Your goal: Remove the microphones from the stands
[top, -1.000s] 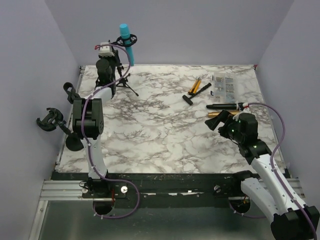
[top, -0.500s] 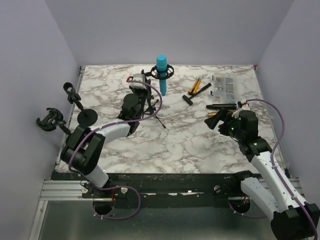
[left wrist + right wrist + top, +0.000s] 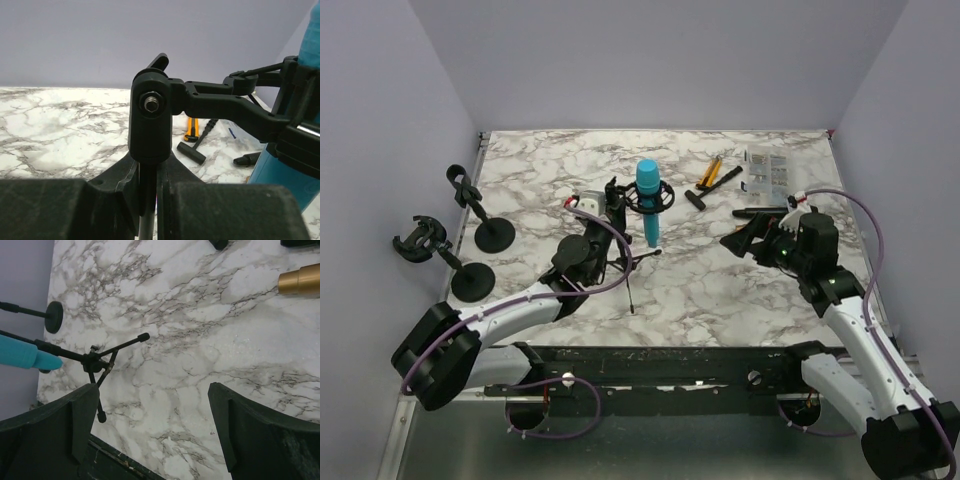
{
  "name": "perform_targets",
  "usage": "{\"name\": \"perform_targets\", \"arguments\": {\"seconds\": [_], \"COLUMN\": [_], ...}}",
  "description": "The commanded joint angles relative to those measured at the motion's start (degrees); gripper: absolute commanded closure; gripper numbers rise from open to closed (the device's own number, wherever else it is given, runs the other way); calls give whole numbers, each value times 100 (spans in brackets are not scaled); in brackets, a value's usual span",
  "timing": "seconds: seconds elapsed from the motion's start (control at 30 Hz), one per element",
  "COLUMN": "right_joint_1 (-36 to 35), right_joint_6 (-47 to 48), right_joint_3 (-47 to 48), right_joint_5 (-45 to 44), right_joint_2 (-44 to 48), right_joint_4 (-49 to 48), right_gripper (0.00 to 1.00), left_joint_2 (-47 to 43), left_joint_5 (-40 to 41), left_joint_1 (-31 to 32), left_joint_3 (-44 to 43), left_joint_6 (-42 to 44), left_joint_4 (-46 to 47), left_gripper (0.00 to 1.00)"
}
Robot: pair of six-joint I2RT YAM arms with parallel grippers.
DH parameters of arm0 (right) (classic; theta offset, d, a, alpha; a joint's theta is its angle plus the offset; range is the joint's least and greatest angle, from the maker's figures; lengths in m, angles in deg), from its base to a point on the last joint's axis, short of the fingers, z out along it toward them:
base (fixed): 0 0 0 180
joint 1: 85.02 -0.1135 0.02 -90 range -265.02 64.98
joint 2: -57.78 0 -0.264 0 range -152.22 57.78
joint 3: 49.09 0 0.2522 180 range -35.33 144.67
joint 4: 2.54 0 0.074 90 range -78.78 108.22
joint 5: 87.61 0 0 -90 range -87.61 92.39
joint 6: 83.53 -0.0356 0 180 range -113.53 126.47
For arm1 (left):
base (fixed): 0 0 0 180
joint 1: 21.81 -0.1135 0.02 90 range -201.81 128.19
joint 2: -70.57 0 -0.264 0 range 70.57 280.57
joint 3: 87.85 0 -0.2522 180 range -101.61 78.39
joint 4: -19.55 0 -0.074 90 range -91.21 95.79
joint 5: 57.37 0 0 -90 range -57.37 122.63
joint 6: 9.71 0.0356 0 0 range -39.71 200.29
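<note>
A teal microphone (image 3: 647, 200) sits in the black clip of a small tripod stand (image 3: 626, 262) near the table's middle. My left gripper (image 3: 608, 214) is shut on the stand's upright pole, just below its pivot joint (image 3: 149, 117), and holds the stand up off the table. The microphone's teal body shows at the right edge of the left wrist view (image 3: 280, 165) and at the left of the right wrist view (image 3: 25, 355). My right gripper (image 3: 748, 238) is open and empty, hovering right of the stand, whose legs (image 3: 100, 365) show in its view.
Two black disc-base stands (image 3: 485, 225) stand at the left edge. A yellow-handled tool (image 3: 708, 175), a black T-handle (image 3: 712, 188), a packet (image 3: 767, 170), a black microphone (image 3: 765, 212) and a gold piece (image 3: 300, 279) lie at the back right.
My left arm has carried the stand and microphone from the back left corner toward the table's middle front. My right gripper has shifted slightly left toward it.
</note>
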Motion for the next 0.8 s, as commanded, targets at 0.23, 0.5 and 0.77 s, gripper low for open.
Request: {"name": "perform_targets", "arguments": {"seconds": [0.23, 0.5, 0.77], "right_joint_1": [-202, -800, -1011], "right_joint_6": [-601, -808, -960], "right_joint_3": [-108, -58, -173], "right_joint_5": [1063, 599, 484], "right_joint_2": [-487, -495, -469], "right_joint_4": [-331, -241, -287], "right_gripper": [0, 0, 0], "left_joint_2": [-338, -717, -2129], "left_joint_5": [145, 138, -334], "left_joint_1": [277, 357, 365], "left_joint_3": [481, 260, 672], "left_joint_6": [-1369, -1875, -2077], "left_joint_4": [-1244, -2228, -3077], "left_gripper": [54, 20, 5]}}
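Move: The left fingers are shut on the stand's pole, with the clamp joint about 3 cm above them. The microphone in its ring mount is some 9 cm to the right of the left hand, about level forward and 3 cm higher. From the open right hand the microphone is about 21 cm left, 3 cm ahead and 8 cm up. The gold microphone lies some 15 cm ahead of the right hand and 17 cm right, and the hammer about 27 cm ahead and 1 cm left, both roughly 18 cm below. Open the left gripper almost fully to let go of the pole, sinking about 7 cm along it while tipping the fingers down some 15 degrees. Ease the hand back about 5 cm in all, and rise a couple of centimetres at the end. Meanwhile bring the open right gripper about 6 cm left and 3 cm back towards the microphone, sinking slightly and turning counter-clockwise. ##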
